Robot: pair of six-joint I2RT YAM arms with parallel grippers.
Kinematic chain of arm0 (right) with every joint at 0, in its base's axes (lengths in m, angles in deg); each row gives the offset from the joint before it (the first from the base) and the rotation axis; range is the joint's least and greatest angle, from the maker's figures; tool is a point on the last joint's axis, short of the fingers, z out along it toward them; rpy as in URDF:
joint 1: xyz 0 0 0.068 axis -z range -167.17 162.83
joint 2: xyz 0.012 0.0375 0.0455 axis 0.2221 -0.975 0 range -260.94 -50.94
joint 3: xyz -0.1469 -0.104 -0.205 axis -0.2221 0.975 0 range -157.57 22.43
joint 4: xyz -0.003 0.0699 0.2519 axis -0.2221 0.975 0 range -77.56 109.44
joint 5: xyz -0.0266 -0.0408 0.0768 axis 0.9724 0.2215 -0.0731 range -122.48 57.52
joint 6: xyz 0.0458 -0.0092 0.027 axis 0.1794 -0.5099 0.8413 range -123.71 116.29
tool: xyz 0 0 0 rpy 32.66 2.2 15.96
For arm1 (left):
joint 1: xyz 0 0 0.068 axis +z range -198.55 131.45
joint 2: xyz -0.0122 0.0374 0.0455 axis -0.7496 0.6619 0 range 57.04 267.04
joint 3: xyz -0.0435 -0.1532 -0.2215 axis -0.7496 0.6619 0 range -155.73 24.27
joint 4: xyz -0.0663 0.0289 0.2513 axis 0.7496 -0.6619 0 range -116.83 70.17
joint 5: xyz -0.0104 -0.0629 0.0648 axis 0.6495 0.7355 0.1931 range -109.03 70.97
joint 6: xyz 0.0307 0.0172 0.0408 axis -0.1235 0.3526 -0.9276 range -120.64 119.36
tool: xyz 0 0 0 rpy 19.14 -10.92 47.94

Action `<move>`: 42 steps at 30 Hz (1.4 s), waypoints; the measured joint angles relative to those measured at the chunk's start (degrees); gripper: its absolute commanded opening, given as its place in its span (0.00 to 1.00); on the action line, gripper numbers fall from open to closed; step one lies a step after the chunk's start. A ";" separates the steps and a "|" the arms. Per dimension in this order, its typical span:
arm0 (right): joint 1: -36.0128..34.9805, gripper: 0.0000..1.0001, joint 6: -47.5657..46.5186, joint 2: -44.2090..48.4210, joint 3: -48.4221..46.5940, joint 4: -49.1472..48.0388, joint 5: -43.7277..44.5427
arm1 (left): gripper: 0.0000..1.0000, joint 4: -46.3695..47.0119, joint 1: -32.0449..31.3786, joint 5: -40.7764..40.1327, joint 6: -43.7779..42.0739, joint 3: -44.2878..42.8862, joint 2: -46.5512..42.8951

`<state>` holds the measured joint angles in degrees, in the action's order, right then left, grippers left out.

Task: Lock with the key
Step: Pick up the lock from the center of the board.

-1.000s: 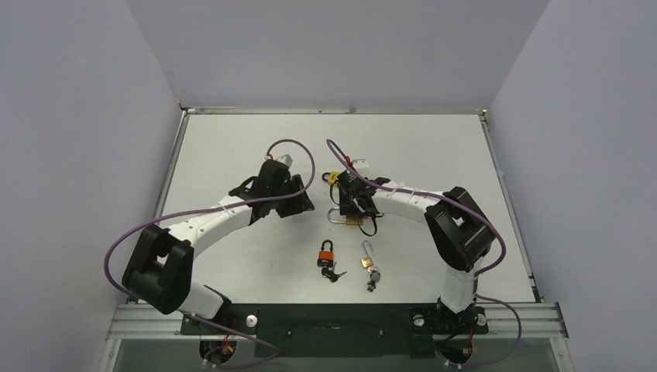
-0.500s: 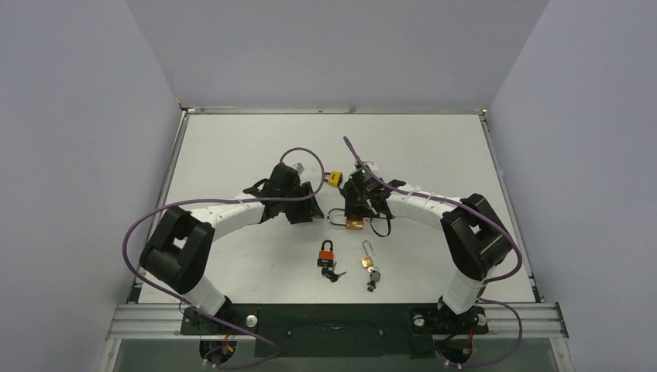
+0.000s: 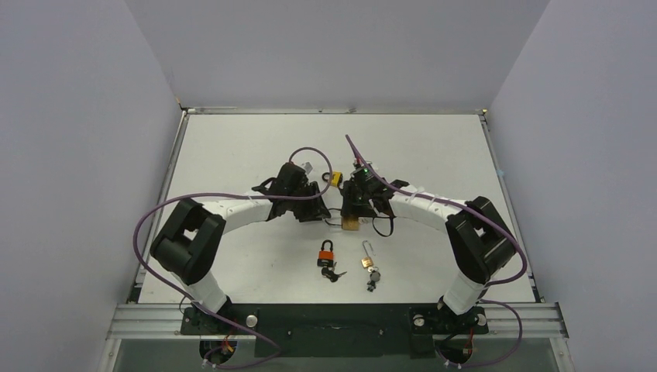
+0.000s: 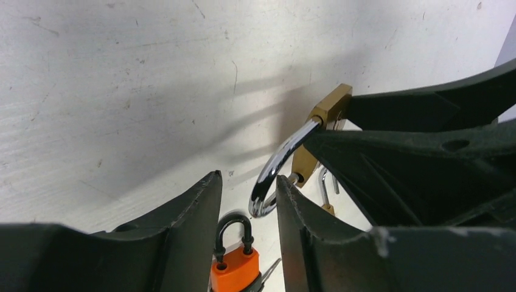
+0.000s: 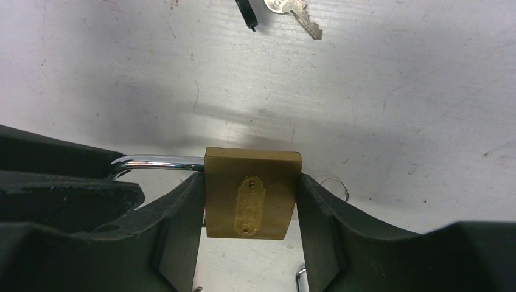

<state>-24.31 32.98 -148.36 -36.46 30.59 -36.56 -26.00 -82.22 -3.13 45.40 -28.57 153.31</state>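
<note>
My right gripper (image 3: 352,215) is shut on the body of a brass padlock (image 5: 252,194) and holds it just above the table (image 3: 434,155). The padlock's chrome shackle (image 4: 281,163) points left, towards my left gripper (image 3: 320,209). The left gripper (image 4: 246,194) is open, and the shackle's loop sits between its jaws, close against the right finger (image 4: 298,213). A silver key (image 5: 297,12) lies on the table beyond the padlock in the right wrist view. No key is in either gripper.
An orange padlock (image 3: 327,253) with keys (image 3: 335,273) lies nearer the front; it also shows in the left wrist view (image 4: 234,271). A small padlock (image 3: 366,256) with its key (image 3: 374,277) lies right of it. A yellow padlock (image 3: 335,178) lies behind the grippers.
My left gripper has moved right up to the brass padlock's shackle. My right gripper has closed in on the padlock, which has shifted slightly with it.
</note>
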 measured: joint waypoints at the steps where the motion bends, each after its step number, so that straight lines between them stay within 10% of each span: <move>1: 0.00 0.00 0.00 0.17 0.15 -0.15 -0.26 | 0.30 0.09 0.00 0.02 -0.20 -0.31 0.37; 13: 0.74 0.00 -0.22 2.10 0.94 -0.31 -0.94 | 0.00 1.25 -0.57 2.21 -0.66 -2.27 1.07; 20: 1.38 0.00 -0.48 4.50 2.12 -0.02 -0.76 | 0.00 2.05 -1.20 3.23 -0.15 -2.71 0.90; 31: 3.41 0.65 -3.15 24.17 6.23 -1.77 -3.45 | 0.00 -5.90 -4.76 0.33 -6.38 -9.20 -13.07; 42: 5.64 0.78 -7.50 46.60 6.64 -9.01 -11.87 | 0.00 -19.12 -6.12 -5.64 -13.33 -17.46 -24.00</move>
<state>-18.67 25.48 -101.76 -29.82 21.59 -48.43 -45.13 -88.34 -8.76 32.07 -46.04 129.31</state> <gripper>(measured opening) 0.774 0.065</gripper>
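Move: The left gripper is open around the bow of the brass lock's shackle, which lies about 1 cm to its right and roughly level with it. The right gripper already grips the lock's body, so the bow is some 5 cm to that hand's left. Counted from the left hand, the yellow lock lies about 10 cm ahead and 2 cm right, the orange lock about 10 cm back and straight in line, both some 5 cm lower. Ease the left gripper about 2 cm right along the shackle and shut its fingers on the bow while the right keeps its grip on the body. Lift both hands together, slowly, then fast; about 10 cm up, open the right fingers to let go of the body. Carry the left up to some 21 cm, fingers tipping outward, as the right climbs higher, back and away to the right, tipping up about 40 degrees. ##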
